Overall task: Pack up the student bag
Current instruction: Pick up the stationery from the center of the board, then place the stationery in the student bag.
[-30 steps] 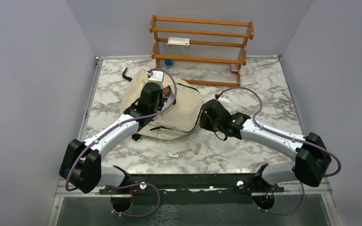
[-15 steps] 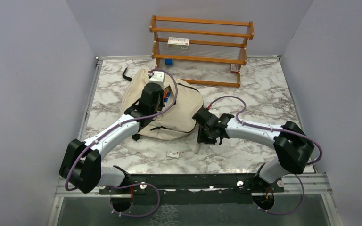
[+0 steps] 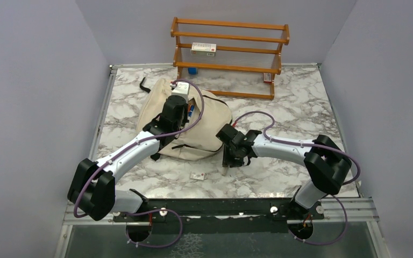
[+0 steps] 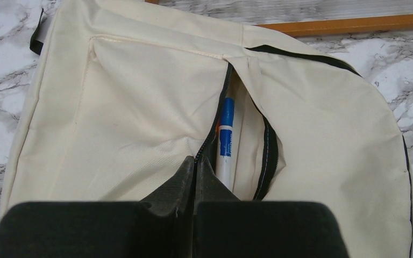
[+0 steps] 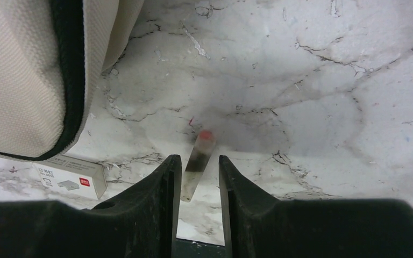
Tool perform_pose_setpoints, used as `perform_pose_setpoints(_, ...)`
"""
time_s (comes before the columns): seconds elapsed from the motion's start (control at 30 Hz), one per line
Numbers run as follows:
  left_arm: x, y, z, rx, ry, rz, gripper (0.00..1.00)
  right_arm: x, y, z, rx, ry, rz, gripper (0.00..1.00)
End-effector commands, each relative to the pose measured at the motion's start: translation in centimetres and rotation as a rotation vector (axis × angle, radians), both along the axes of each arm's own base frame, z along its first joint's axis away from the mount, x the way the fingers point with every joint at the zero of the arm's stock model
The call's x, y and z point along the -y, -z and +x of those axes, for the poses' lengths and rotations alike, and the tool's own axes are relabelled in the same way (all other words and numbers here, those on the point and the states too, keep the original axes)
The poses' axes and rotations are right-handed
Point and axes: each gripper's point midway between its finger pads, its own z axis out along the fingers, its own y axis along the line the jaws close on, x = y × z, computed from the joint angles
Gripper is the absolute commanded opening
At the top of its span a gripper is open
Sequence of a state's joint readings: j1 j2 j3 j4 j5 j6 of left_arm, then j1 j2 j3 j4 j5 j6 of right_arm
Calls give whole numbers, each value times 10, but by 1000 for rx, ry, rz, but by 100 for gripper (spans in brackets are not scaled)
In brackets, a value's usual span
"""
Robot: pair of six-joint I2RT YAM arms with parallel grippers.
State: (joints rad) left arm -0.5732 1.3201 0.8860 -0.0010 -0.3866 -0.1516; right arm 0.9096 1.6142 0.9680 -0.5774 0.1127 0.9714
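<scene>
The student bag (image 3: 207, 131), cream fabric with black zippers, lies on the marble table left of centre. Its front pocket (image 4: 247, 145) gapes, and a white marker with a blue label (image 4: 226, 142) sticks out of it. My left gripper (image 4: 194, 164) is shut on the pocket's zipper edge, seen from above as the left gripper (image 3: 185, 111) over the bag. My right gripper (image 5: 199, 161) hangs open just off the bag's near right corner. A small clear tube with a red cap (image 5: 196, 161) lies on the table between its fingers, untouched. From above, the right gripper (image 3: 227, 161) is over the tube (image 3: 225, 171).
A small white box (image 3: 197, 176) lies on the table near the bag's front edge, also seen as the white box (image 5: 70, 174). A wooden shelf (image 3: 228, 54) at the back holds a white packet (image 3: 203, 48), a blue item (image 3: 192, 70) and a red-white item (image 3: 267, 78).
My right arm swung left and toward the near edge, bringing its open gripper down over the small tube. The left gripper has stayed shut on the pocket edge.
</scene>
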Motion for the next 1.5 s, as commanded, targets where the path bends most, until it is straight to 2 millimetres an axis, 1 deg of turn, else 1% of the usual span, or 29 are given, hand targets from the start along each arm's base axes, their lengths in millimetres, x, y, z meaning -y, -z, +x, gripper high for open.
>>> perform_pose_setpoints(0.0,8,-27,1,74,11,-36,0,-11,-1,-1,-16,-18,24,33)
perform_pose_setpoints(0.1,9,-28,0,76,16,-35,0,-11,4,-4,-28,-20,26,23)
perform_pose_setpoints(0.13,10,-28,0,77,19,-38,0,-10,5,-4,-31,-18,23,22)
perform_pose_setpoints(0.17,11,-28,0,76,20,-37,0,-10,3,-3,-27,-17,20,22)
perform_pose_setpoints(0.27,9,-27,1,72,14,-26,0,-10,-4,2,2,-14,15,15)
perform_pose_setpoints(0.33,8,-27,1,74,12,-24,0,-5,-6,5,24,3,6,12)
perform_pose_setpoints(0.4,8,-28,1,77,13,-23,0,2,-13,9,57,40,-10,10)
perform_pose_setpoints(0.47,7,-27,1,76,9,-13,0,6,-28,17,115,74,-2,9)
perform_pose_setpoints(0.57,5,-27,2,76,2,0,0,8,-57,34,243,125,55,4)
perform_pose_setpoints(0.67,3,-29,2,82,-2,5,0,11,-92,57,402,178,110,1)
perform_pose_setpoints(0.73,2,-29,2,82,-4,13,0,8,-118,75,519,194,142,1)
perform_pose_setpoints(0.8,2,-28,2,82,-3,17,0,1,-138,93,604,203,170,0)
perform_pose_setpoints(0.83,2,-28,2,81,-4,16,0,-3,-144,103,625,200,178,1)
perform_pose_setpoints(0.9,4,-29,2,82,2,11,0,-18,-155,122,628,193,229,1)
perform_pose_setpoints(0.93,4,-30,1,83,2,9,0,-27,-158,130,618,190,266,0)
perform_pose_setpoints(1.0,3,-30,1,84,-1,10,0,-49,-163,141,573,191,402,1)
perform_pose_setpoints(1.03,2,-30,0,84,-3,14,0,-63,-168,146,565,179,485,1)
perform_pose_setpoints(1.07,1,-31,1,87,-7,17,0,-78,-173,147,544,149,565,1)
perform_pose_setpoints(1.13,-1,-30,1,88,-11,24,0,-98,-179,157,523,145,651,1)
perform_pose_setpoints(1.2,-1,-28,1,86,-13,24,0,-113,-172,165,494,144,679,0)
perform_pose_setpoints(1.3,2,-27,1,81,-5,12,0,-128,-171,177,499,127,730,1)
perform_pose_setpoints(1.47,2,-26,1,80,-5,13,0,-145,-157,194,492,103,719,1)
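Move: The stationery, a short whitish stick lying lengthwise, is right between the open right fingertips, about 1 cm below the hand point. From that hand, the small box lies some 9 cm left and 2 cm back, also just below, and the bag's open pocket about 19 cm ahead, 12 cm left and 5 cm higher. From the left hand, the stationery lies around 18 cm back, 13 cm right and 16 cm down. The right fingers close on the sides of the stationery and pinch it, then carry it up some 13 cm and about 18 cm forward, bending leftward over the bag to the pocket mouth. On the way the wrist swings the fingers up out of their near-vertical pointing and rolls, left side rising, some 35 degrees. The left hand stays put, shut, still holding the pocket's zipper edge. ##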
